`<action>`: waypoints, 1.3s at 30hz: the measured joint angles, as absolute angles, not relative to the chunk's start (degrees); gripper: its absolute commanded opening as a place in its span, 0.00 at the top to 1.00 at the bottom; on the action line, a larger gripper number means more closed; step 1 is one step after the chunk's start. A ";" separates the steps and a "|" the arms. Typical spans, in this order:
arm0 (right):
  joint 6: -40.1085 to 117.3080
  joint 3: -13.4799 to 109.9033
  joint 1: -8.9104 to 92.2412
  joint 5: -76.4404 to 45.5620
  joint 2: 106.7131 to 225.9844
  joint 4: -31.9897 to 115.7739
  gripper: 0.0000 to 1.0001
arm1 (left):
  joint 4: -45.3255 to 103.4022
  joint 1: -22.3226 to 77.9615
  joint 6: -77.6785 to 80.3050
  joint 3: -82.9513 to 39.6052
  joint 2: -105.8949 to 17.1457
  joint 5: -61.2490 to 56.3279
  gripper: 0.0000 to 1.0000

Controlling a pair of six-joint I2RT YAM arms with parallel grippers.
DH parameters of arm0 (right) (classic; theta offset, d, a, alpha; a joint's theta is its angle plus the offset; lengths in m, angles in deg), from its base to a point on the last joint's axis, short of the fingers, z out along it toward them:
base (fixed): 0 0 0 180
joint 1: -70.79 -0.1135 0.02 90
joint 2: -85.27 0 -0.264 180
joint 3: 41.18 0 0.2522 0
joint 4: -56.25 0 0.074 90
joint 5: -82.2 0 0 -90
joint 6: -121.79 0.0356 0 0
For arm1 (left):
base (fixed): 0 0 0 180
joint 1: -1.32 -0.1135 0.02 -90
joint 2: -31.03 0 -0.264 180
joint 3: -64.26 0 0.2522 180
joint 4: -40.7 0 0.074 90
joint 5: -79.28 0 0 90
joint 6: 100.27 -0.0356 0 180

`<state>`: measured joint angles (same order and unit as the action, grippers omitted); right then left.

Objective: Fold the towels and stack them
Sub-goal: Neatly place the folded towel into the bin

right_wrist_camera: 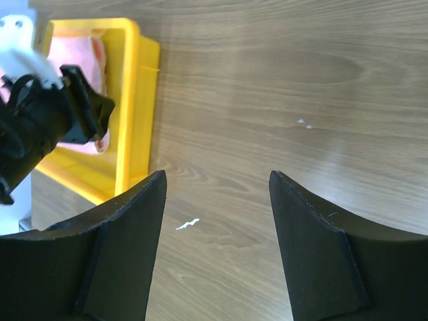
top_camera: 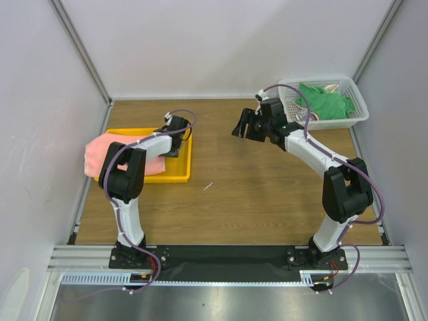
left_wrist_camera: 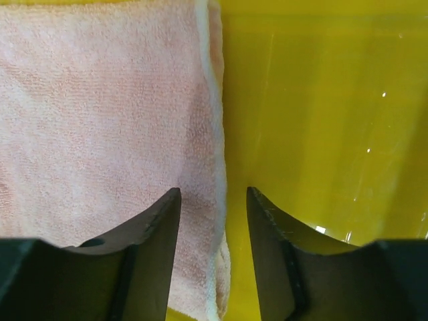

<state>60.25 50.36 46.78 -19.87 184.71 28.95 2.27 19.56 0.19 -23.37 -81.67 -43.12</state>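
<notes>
A salmon-pink towel (top_camera: 107, 155) lies folded in the yellow tray (top_camera: 179, 176), hanging over the tray's left rim. My left gripper (top_camera: 176, 142) is low over the towel's right edge. In the left wrist view its fingers (left_wrist_camera: 212, 190) stand partly apart, with the pink towel (left_wrist_camera: 100, 100) hem between them and nothing pinched. The right finger is over bare tray floor (left_wrist_camera: 321, 100). A green towel (top_camera: 325, 102) lies crumpled in the white basket (top_camera: 358, 112). My right gripper (top_camera: 242, 128) hangs open over bare wood (right_wrist_camera: 217, 175), holding nothing. The patterned towel is not clearly visible.
The white mesh basket stands at the table's far right corner. A pale bit of cloth (top_camera: 330, 87) shows beside the green towel. A small white fleck (top_camera: 208, 185) lies on the wood between the arms. Grey walls close in the table on three sides.
</notes>
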 measured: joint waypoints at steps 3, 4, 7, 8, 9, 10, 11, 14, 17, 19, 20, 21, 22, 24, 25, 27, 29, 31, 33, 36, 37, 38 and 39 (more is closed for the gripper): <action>60.47 50.36 45.89 -20.51 184.75 29.38 0.32 | 2.16 18.95 0.24 -23.57 -81.94 -41.35 0.74; 60.58 50.36 45.76 -20.66 184.84 29.60 0.32 | 2.18 18.53 0.28 -23.57 -81.94 -40.44 0.78; 60.69 50.38 45.25 -20.88 185.54 30.37 0.32 | 2.49 16.76 -0.03 -23.50 -81.87 -37.46 0.94; 60.71 50.40 45.10 -20.97 185.95 30.59 0.32 | 2.79 16.15 -0.25 -23.41 -81.78 -36.59 0.97; 60.76 50.40 44.99 -21.01 186.28 30.67 0.32 | 3.17 15.63 -0.31 -23.30 -81.61 -35.67 0.99; 60.91 50.42 44.77 -21.19 186.80 30.72 0.32 | 3.71 15.23 -0.38 -23.00 -81.35 -34.86 1.00; 61.06 50.44 44.55 -21.25 187.24 30.80 0.32 | 4.28 14.86 -0.49 -22.52 -80.89 -33.84 1.00; 61.59 50.51 43.88 -21.80 188.62 30.85 0.32 | 5.70 14.16 -0.88 -20.99 -79.44 -30.34 1.00; 61.81 50.73 43.20 -22.06 189.80 30.94 0.32 | 6.05 13.99 -0.81 -20.27 -78.31 -26.34 1.00; 61.87 50.73 42.91 -22.19 190.35 30.87 0.32 | 6.31 14.05 -0.66 -20.03 -77.76 -23.45 1.00; 61.98 50.73 42.83 -22.26 190.54 30.91 0.32 | 6.55 14.07 -0.55 -19.78 -77.43 -22.05 1.00; 62.02 50.73 42.76 -22.26 190.72 30.91 0.31 | 6.73 14.10 -0.20 -19.44 -77.04 -20.74 1.00; 62.07 50.73 42.63 -22.28 190.78 30.87 0.32 | 6.75 14.14 0.04 -19.06 -76.60 -19.45 1.00; 62.20 50.77 42.52 -22.28 190.83 30.87 0.32 | 6.84 14.20 0.48 -18.52 -75.84 -17.88 1.00; 62.20 50.81 42.52 -22.30 190.83 30.87 0.32 | 6.86 14.25 0.85 -18.25 -75.40 -16.87 1.00; 62.20 50.88 42.52 -22.30 190.83 30.96 0.32 | 7.17 14.51 1.68 -17.58 -74.31 -15.19 1.00; 62.22 50.92 42.52 -22.30 190.87 31.00 0.32 | 7.47 14.95 2.22 -17.14 -73.46 -14.36 1.00; 62.22 50.92 42.52 -22.32 190.91 31.02 0.32 | 7.86 15.56 2.79 -17.05 -73.08 -13.49 1.00; 62.20 50.92 42.52 -22.32 190.98 31.00 0.31 | 8.35 16.08 3.27 -17.05 -73.08 -12.90 1.00; 62.20 50.92 42.52 -22.28 191.04 30.98 0.32 | 8.70 16.57 3.95 -17.05 -73.08 -11.41 1.00; 62.20 50.92 42.52 -22.28 191.04 30.98 0.31 | 8.76 16.67 4.28 -17.05 -73.08 -11.15 1.00; 62.20 50.92 42.52 -22.28 191.04 30.98 0.31 | 8.78 16.74 4.34 -17.05 -73.08 -11.00 1.00; 62.20 50.92 42.52 -22.28 191.04 30.98 0.31 | 8.80 16.78 4.43 -17.05 -73.08 -10.78 1.00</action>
<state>62.20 50.92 42.52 -22.28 191.04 30.98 8.80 16.78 4.43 -17.05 -73.08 -10.78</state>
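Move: The left hand is half open inside the bin, right at the folded towel's right-hand edge, which runs about 1 cm ahead and 1 cm below its fingertips. From this hand the towel's middle lies roughly 15 cm left, the bin's right wall some 11 cm right, both about level with it fore and aft, and the far wall about 9 cm ahead. For the right hand, the towel edge is about 36 cm left, straight level, and 15 cm lower. The left hand dips barely 1 cm, shuts its fingers on the towel's right edge, then drags that edge about 8 cm to the right towards the bin's right wall, easing back and lifting some 2 cm, while the wrist rolls about 30 degrees so that the fingers go from slanting left to pointing down and forward. The open right hand meanwhile drifts about 4 cm left and 4 cm down towards the bin, touching nothing, and then stays there. ##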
